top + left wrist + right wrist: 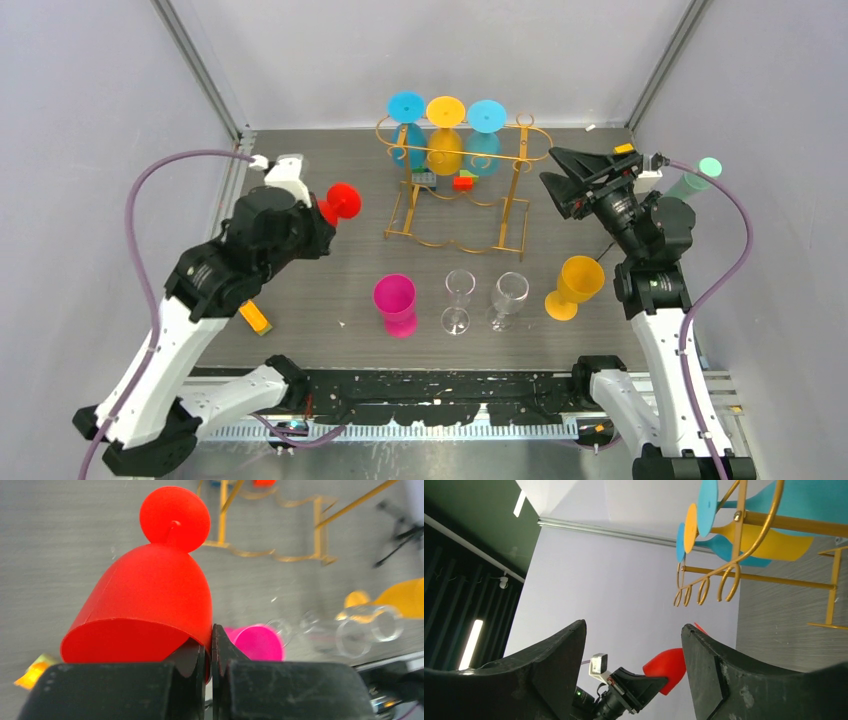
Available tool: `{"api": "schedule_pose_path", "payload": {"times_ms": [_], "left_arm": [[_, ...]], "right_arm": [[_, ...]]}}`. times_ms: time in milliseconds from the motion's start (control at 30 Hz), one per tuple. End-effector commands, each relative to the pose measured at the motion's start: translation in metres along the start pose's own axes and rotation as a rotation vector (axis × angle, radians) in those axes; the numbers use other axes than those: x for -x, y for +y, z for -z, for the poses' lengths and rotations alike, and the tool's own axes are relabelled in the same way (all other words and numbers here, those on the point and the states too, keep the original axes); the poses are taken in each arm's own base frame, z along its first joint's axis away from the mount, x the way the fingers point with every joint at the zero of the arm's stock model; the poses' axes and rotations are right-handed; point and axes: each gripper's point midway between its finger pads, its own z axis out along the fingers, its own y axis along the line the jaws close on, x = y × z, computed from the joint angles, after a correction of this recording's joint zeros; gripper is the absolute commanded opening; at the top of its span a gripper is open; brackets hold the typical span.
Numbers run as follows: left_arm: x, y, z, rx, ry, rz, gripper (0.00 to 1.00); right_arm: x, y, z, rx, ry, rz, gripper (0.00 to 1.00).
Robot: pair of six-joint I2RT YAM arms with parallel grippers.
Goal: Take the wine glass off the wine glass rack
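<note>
The gold wire wine glass rack [519,200] stands at the back middle of the table. A blue [407,108], a yellow [445,112] and another blue wine glass [486,116] hang in it. My left gripper [322,212] is left of the rack, shut on the rim of a red wine glass [343,201]. The left wrist view shows the jaws [210,645] pinching the red glass's wall [150,595], foot pointing away. My right gripper [565,175] is open and empty beside the rack's right end. The right wrist view shows the rack [744,520] past the open gripper [634,630].
A pink glass [396,300], two clear glasses [458,298] [509,297] and an orange-yellow glass [577,283] stand in a row near the front. A small orange block [256,317] lies front left. Small coloured items [463,182] sit under the rack. A green cup [697,178] is far right.
</note>
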Motion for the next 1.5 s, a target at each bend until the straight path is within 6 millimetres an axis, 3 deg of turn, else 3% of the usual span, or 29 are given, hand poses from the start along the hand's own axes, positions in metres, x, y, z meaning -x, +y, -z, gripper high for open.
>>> {"api": "schedule_pose_path", "payload": {"times_ms": [0, 100, 300, 867, 1100, 1267, 1467], "left_arm": [[-0.059, 0.040, 0.006, 0.180, 0.346, -0.201, 0.00], [-0.089, 0.046, 0.001, 0.207, 0.516, -0.260, 0.00], [-0.133, 0.030, -0.008, 0.083, 0.733, -0.287, 0.00], [-0.187, 0.024, -0.014, -0.011, 0.947, -0.314, 0.00], [-0.194, 0.026, -0.020, -0.006, 0.968, -0.320, 0.04], [-0.190, 0.020, -0.021, -0.029, 0.949, -0.309, 0.21], [-0.163, 0.010, -0.013, -0.055, 0.840, -0.279, 0.37]], "right_arm": [[0.003, 0.014, 0.005, 0.014, -0.037, 0.078, 0.75], [0.005, 0.010, 0.006, -0.002, -0.046, 0.079, 0.74], [0.005, 0.004, 0.006, -0.018, -0.050, 0.073, 0.74], [0.005, -0.008, 0.007, -0.047, -0.052, 0.057, 0.72], [0.005, -0.011, 0.007, -0.054, -0.054, 0.051, 0.72], [0.003, -0.010, 0.008, -0.053, -0.044, 0.052, 0.72], [-0.001, -0.008, 0.008, -0.058, -0.020, 0.043, 0.71]]}}
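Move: About 8 cm back of the left hand and nearly in line with it sideways, some 33 cm down, is the bare table spot for the red wine glass, which that hand still holds by the rim. The standing pink glass is about 9 cm right of that spot and a centimetre nearer the base, a clear glass 20 cm right of it, level. A yellow block is 19 cm left of it, level. From the right hand the spot lies 15 cm back, 36 cm left, 41 cm down. Sinking about 18 cm and drawing back some 8 cm, fast at first and then slower, the left hand brings the red glass down to the free spot left of the pink one. The wrist tips steeply so the fingers end pointing nearly straight down and the glass's foot swings underneath; once down, the fingers open about a third, one inside the bowl, one outside. The empty right hand, still open, only sinks some 2 cm. ##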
